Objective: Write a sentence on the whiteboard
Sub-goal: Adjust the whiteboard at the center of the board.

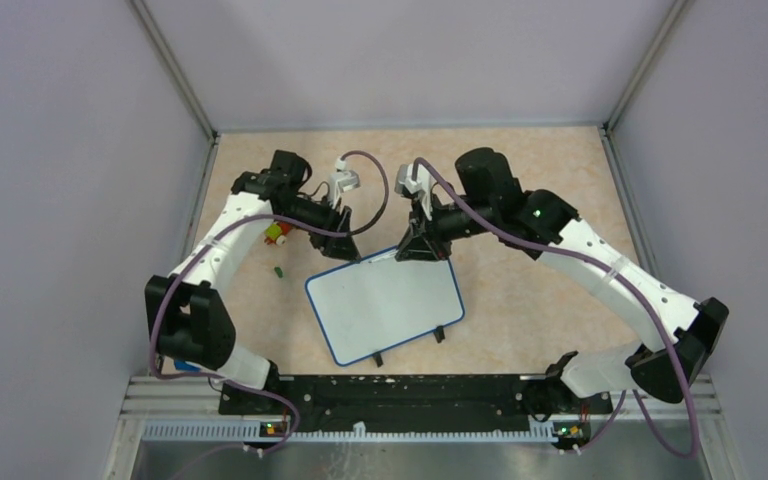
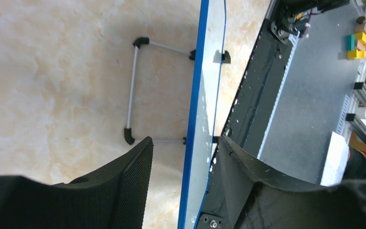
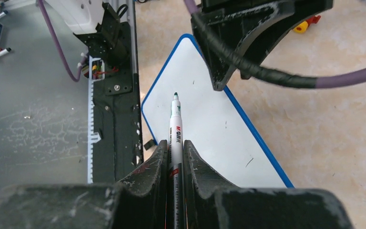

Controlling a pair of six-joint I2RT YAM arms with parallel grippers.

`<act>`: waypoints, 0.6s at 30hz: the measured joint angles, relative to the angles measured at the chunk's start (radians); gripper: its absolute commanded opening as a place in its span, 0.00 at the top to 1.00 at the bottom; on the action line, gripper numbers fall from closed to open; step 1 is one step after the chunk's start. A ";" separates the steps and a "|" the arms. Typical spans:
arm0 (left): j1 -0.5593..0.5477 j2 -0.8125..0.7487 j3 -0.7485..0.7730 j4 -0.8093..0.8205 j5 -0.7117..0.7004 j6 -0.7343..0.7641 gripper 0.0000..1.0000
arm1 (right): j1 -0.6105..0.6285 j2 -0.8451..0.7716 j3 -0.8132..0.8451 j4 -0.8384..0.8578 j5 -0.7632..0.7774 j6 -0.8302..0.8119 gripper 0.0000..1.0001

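The whiteboard point(image 1: 385, 305) lies tilted on the table, blue-rimmed, its white face point(image 3: 205, 119) bearing only a few tiny specks. The sentence is not in view. My left gripper point(image 1: 345, 245) stands open astride the board's far left edge point(image 2: 195, 119). One finger point(image 2: 128, 176) is clearly apart from the rim and the other finger point(image 2: 248, 167) sits close on the face side. My right gripper point(image 3: 175, 145) is shut on a white marker point(image 3: 176, 124), whose uncapped green tip points over the board's face. From above, the right gripper point(image 1: 415, 250) hovers at the board's far edge.
A small red, yellow and green toy point(image 1: 277, 232) and a green cap point(image 1: 278, 270) lie left of the board. The board's wire stand point(image 2: 132, 90) props it from beneath. A black rail point(image 1: 390, 395) runs along the near edge. Grey walls enclose the table.
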 measured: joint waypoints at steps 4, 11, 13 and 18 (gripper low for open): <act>-0.008 0.001 -0.046 -0.021 0.000 0.018 0.43 | 0.000 0.001 0.000 0.028 -0.007 0.037 1.00; -0.057 0.046 -0.050 -0.005 0.000 0.005 0.64 | 0.000 0.000 0.011 0.017 -0.006 0.037 1.00; -0.074 0.062 -0.057 0.013 0.002 -0.012 0.72 | -0.001 -0.001 0.016 0.013 -0.006 0.037 1.00; -0.084 0.062 -0.114 0.069 0.026 -0.080 0.91 | -0.009 -0.003 0.016 0.005 -0.002 0.059 1.00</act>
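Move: The left hand, open and pointing right and down, has the middle of the whiteboard's raised upper edge about 3 cm back, 2 cm to its right and 4 cm below. The board's middle lies some 8 cm back, 5 cm right and 12 cm below it; the marker is about 5 cm back, 5 cm right and 7 cm above. From the right hand, that upper edge is roughly 4 cm ahead, 6 cm left and 13 cm below. Down and back onto the whiteboard's upper edge goes the left hand, first with open fingers, then also drifting a couple of centimetres right: about 5 cm in all, tilting some 10 degrees. Over the second half the fingers close across the blue rim, one on each side, to pinch the edge near its middle. ##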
